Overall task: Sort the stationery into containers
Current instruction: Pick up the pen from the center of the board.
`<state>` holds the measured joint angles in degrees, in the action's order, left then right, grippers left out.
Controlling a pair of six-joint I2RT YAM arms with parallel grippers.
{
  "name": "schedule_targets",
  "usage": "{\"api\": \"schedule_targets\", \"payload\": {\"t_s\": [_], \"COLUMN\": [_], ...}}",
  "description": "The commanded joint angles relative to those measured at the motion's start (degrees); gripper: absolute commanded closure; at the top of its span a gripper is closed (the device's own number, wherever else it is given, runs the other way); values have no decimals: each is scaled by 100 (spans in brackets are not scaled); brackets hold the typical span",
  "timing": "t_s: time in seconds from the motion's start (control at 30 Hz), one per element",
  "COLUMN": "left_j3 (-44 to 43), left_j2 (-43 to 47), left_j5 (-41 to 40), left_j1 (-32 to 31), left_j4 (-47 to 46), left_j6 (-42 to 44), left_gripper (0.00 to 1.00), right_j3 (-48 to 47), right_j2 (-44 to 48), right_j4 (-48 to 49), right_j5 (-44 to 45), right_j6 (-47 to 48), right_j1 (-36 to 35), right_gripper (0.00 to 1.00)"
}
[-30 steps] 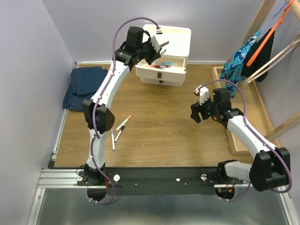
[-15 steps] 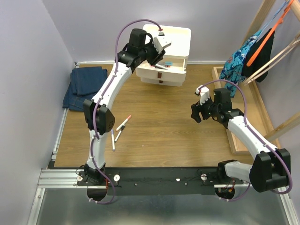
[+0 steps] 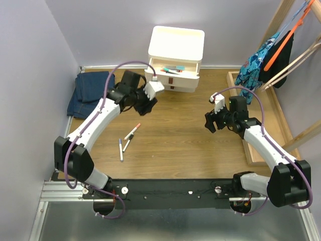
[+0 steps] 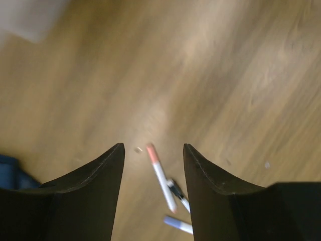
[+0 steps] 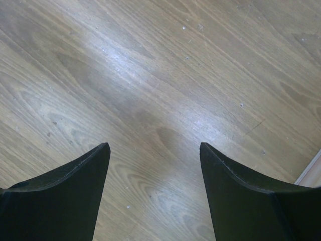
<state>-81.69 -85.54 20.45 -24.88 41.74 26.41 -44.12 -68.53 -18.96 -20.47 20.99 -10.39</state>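
The cream-white drawer cabinet (image 3: 176, 42) stands at the back; its top drawer (image 3: 173, 73) is pulled out with several pens inside. Three pens lie on the wooden floor: a red-capped one (image 3: 132, 131), a black-capped one (image 3: 126, 145) and a blue-capped one (image 3: 120, 149). My left gripper (image 3: 146, 103) is open and empty, above the floor between cabinet and pens. In the left wrist view the red-capped pen (image 4: 160, 175) shows between the fingers, with the black-capped (image 4: 178, 195) and blue-capped (image 4: 177, 224) pens lower. My right gripper (image 3: 209, 121) is open and empty over bare floor.
Folded blue jeans (image 3: 90, 93) lie at the left wall. A shallow wooden tray (image 3: 257, 120) runs along the right side, with a clothes rack and hanging garments (image 3: 266, 55) above it.
My left arm has pulled back from the open top drawer and swung down and left over the floor, near the pens. The right arm has not moved.
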Motion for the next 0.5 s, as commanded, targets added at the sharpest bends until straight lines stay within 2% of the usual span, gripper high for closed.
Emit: {"api": "schedule_targets", "payload": {"t_s": [0.0,0.17,0.47], "left_j3": [873,988,1199], "left_j2": [-68,-560,-973], "left_j5": [-497,-446,-717], "left_j1": [150,379,405], "left_j4": [467,880,406], "left_j6": [39,83,-75], "left_gripper": [42,45,45], "right_j3": [44,-62,-27], "right_j2": [33,-2,112], "right_j4": [77,50,-38], "right_j5": [-150,-159,-159], "right_j6": [-78,-86,-131], "right_j1": [29,29,29], "right_gripper": [20,20,20]}}
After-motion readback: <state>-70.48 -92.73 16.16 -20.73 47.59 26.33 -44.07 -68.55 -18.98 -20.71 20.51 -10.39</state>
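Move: The left hand is empty and high over the board, with the red-capped pen roughly 21 cm below it, about 3 cm back and 8 cm to its left. The black-capped pen lies about 7 cm farther back than that pen and 2 cm more to the left, and the blue-capped pen some 10 cm farther back and 6 cm more to the left. From the idle right hand, the red-capped pen is about 38 cm to the left, roughly level with it and 11 cm lower. The left hand drops some 12 cm towards the red-capped pen, fast at first and then easing off, while it shifts about 6 cm left and 4 cm back. Meanwhile the wrist tips about 25 degrees so the fingers point more steeply down, and they stay a bit over half open, still clear above the pens and touching nothing. ##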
